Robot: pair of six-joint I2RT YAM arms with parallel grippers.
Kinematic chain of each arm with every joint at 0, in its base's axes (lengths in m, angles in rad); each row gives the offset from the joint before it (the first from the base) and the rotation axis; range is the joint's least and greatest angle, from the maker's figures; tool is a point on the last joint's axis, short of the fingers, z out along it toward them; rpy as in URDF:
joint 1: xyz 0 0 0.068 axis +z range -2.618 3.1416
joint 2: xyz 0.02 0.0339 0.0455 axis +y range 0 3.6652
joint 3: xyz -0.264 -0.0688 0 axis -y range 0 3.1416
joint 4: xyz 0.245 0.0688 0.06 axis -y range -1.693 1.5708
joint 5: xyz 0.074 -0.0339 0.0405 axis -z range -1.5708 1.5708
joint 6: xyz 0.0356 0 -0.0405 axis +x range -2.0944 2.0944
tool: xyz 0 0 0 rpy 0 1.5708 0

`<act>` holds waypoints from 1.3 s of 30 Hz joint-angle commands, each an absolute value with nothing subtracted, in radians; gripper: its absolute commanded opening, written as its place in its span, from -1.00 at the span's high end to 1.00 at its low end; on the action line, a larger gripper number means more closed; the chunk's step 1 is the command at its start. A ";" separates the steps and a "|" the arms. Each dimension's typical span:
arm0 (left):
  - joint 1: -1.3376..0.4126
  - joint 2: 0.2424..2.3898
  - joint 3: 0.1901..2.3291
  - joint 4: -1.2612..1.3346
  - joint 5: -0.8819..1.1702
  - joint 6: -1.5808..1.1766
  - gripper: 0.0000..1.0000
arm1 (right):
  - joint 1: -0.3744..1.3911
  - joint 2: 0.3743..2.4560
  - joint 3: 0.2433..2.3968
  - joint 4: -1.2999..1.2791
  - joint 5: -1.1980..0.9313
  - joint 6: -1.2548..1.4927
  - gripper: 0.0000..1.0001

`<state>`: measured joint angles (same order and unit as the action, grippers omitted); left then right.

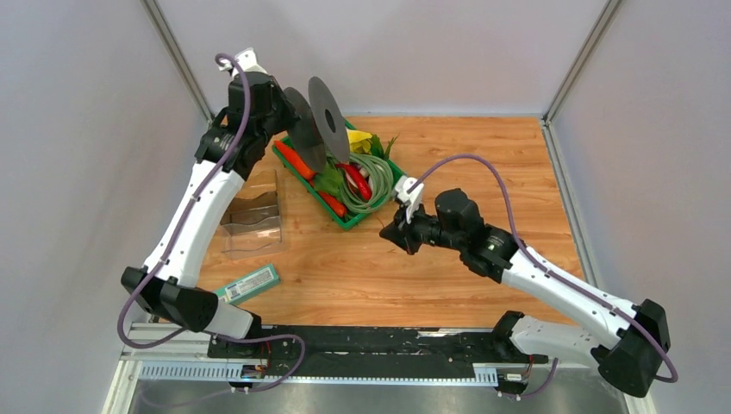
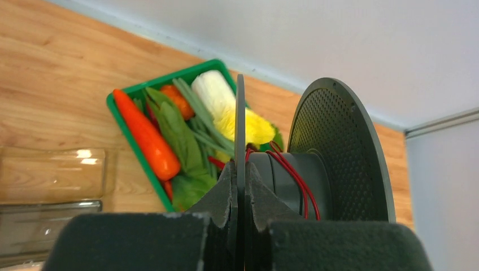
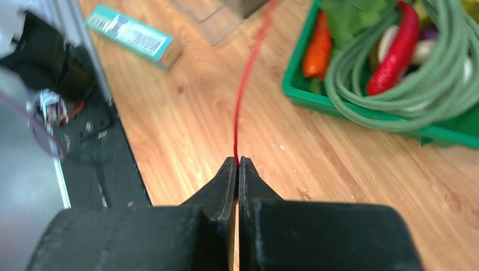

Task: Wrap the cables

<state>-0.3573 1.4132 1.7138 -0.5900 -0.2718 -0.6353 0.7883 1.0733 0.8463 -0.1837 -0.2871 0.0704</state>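
Observation:
A black spool (image 1: pixel 317 121) with two round flanges hangs in the air above the green tray, held up at the back left. My left gripper (image 2: pixel 240 169) is shut on the thin edge of the spool's near flange (image 2: pixel 240 113). A few turns of the thin red cable (image 2: pixel 299 186) lie around the hub, in front of the perforated far flange (image 2: pixel 339 152). My right gripper (image 3: pixel 237 162) is well above the wooden table, near the tray's front corner, shut on the same red cable (image 3: pixel 247 79), which runs away from the fingertips towards the far left. From above, my right gripper (image 1: pixel 398 233) points left.
The green tray (image 1: pixel 346 226) holds carrots, chillies, leaves and coiled green beans (image 3: pixel 429 84). A clear plastic container (image 1: pixel 253 222) and a teal box (image 1: pixel 250 283) lie on the left of the table. A black rail (image 1: pixel 371 341) runs along the near edge.

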 commanded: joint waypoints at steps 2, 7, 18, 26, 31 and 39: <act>-0.351 1.460 1.746 -0.584 -0.268 -0.571 1.00 | 0.903 1.000 0.887 -0.314 -0.319 -0.221 1.00; -0.347 1.496 1.709 -0.601 -0.276 -0.577 1.00 | 0.963 0.996 0.960 -0.356 -0.356 -0.343 1.00; -0.252 1.560 1.744 -0.563 -0.229 -0.644 1.00 | 1.066 0.917 0.922 -0.347 -0.419 -0.465 1.00; -0.252 1.568 1.741 -0.558 -0.143 -0.600 1.00 | 1.075 0.939 0.991 -0.308 -0.451 -0.593 1.00; -0.285 1.572 1.707 -0.575 -0.120 -0.494 1.00 | 1.077 0.980 1.100 -0.308 -0.462 -0.742 1.00; -0.343 1.554 1.612 -0.555 -0.094 -0.364 1.00 | 1.075 1.072 1.232 -0.253 -0.463 -0.971 1.00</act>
<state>-0.3088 1.5787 1.6375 -0.6506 -0.1020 -0.4782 1.0676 1.0321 1.1427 -0.3309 -0.4400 -0.8253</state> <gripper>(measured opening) 0.026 0.009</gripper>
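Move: The vegetable tray lies about 9 cm right of the left hand, level with it fore and aft, some 37 cm below; the clear box is 12 cm left of that hand, 13 cm back and 36 cm below. The held spool's middle is about 4 cm ahead, 5 cm right and 6 cm below the left hand. From the right hand, the spool is about 24 cm ahead, 13 cm left and 13 cm higher; the tray is 17 cm ahead, 9 cm left and 18 cm lower. Keep the left fingers pinched on the spool's flange and lower it about 12 cm towards the tray, tipping the hand further down. Meanwhile, with the right fingers still shut on the red cable, draw back some 9 cm away from the spool, pause, then lift, ending about 13 cm higher, rolling the wrist and swinging the fingers to point left. ##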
